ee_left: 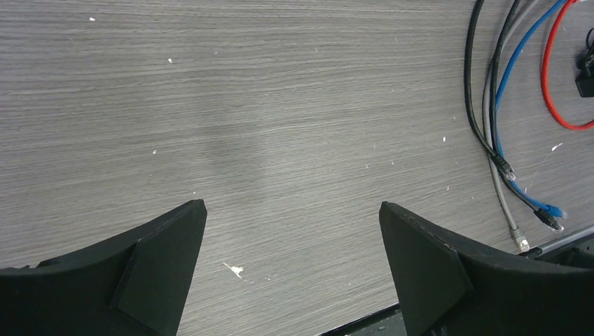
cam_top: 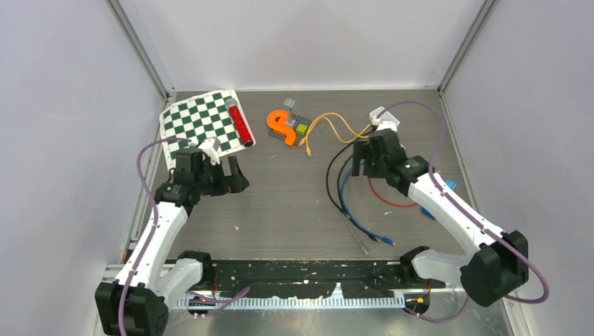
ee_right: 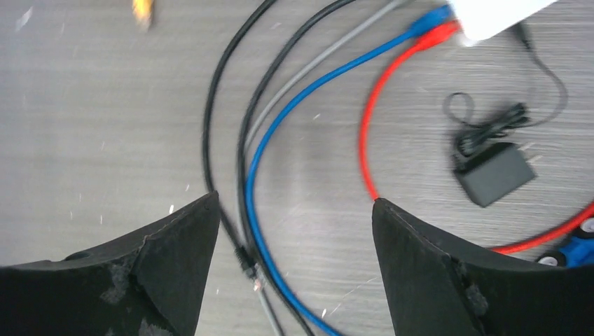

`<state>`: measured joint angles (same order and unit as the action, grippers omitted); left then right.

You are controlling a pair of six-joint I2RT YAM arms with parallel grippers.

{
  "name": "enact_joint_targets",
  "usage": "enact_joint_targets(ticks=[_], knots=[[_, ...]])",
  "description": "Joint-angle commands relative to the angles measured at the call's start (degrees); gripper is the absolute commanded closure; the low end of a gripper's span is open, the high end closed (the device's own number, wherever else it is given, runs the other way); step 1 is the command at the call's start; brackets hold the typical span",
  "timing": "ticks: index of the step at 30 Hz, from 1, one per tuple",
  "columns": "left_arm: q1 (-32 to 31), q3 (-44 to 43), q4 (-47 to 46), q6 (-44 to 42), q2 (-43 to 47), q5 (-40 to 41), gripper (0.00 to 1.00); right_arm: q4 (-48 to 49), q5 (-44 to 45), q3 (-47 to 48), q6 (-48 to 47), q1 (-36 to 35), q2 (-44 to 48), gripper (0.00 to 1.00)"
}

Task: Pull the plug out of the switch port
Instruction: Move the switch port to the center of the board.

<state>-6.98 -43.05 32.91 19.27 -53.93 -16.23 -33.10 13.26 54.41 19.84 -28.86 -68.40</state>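
Observation:
In the right wrist view the white switch (ee_right: 501,14) sits at the top right edge, with a blue plug (ee_right: 434,15) and a red plug (ee_right: 438,35) still at its ports. My right gripper (ee_right: 294,199) hangs open above the cable bundle. A black plug (ee_right: 246,262) lies loose on the table close to its left finger, touched by neither finger. In the top view the right gripper (cam_top: 364,155) is over the cables at the right. My left gripper (ee_left: 291,204) is open over bare table, empty, and it sits at the left (cam_top: 231,173) in the top view.
A black power adapter (ee_right: 490,171) lies right of the red cable (ee_right: 364,140). Loose cable ends (ee_left: 520,243) rest near the front edge. An orange hook-shaped piece (cam_top: 279,124), an orange cable (cam_top: 336,122), a checkered board (cam_top: 203,120) and a red cylinder (cam_top: 239,122) sit at the back.

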Motion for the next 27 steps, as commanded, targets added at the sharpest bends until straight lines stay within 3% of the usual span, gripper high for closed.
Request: enact_joint_targets(ticks=[1, 6, 9, 18, 27], knots=[[-2.12, -2.73, -2.58, -0.54, -0.12, -0.18, 0.01, 1.64, -5.85, -0.28, 4.2, 10.48, -0.26, 0.15], [-6.62, -4.26, -3.01, -0.07, -2.31, 1.37, 0.01, 10.59, -20.26, -1.7, 6.33, 14.38, -4.38, 0.25], [-8.66, -4.76, -2.95, 0.35, -3.28, 1.77, 0.01, 16.88, -25.66, 1.44, 9.65, 14.39, -11.7, 0.28], [-9.45, -3.74, -1.18, -0.26, -1.59, 4.03, 0.01, 22.8, -26.82, 12.65, 12.64, 14.29, -33.28, 0.31], [-9.45, -3.15, -1.2, -0.32, -2.1, 4.46, 0.01, 23.09, -24.63, 17.61, 11.54, 13.98, -40.28, 0.34]])
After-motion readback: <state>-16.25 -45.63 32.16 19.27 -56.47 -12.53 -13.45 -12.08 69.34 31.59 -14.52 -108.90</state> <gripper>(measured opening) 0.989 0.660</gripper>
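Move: For the right hand, the stretch of the two black cables it goes for lies about 14 cm ahead, 4 cm to the left and some 13 cm below. All at much the same depth, the near switch port, with the blue and red cables in it, is about 13 cm ahead and 13 cm right of the hand; the far switch port is about 23 cm ahead and 10 cm right, and the yellow cables' loop 20 cm ahead and 5 cm left. From the left hand that black-cable stretch is roughly 17 cm ahead and 27 cm to the right, 13 cm lower. The right hand first swings about 5 cm right and a little forward, then turns back and sweeps some 10 cm forward, 9 cm left and 10 cm down onto the black cables left of the switch ports, its left side rolling up, its fingers tipping further down and drawing partly together around the cables without gripping. Empty and wide open, the left hand drifts about 4 cm right over bare board, turning slightly clockwise. ##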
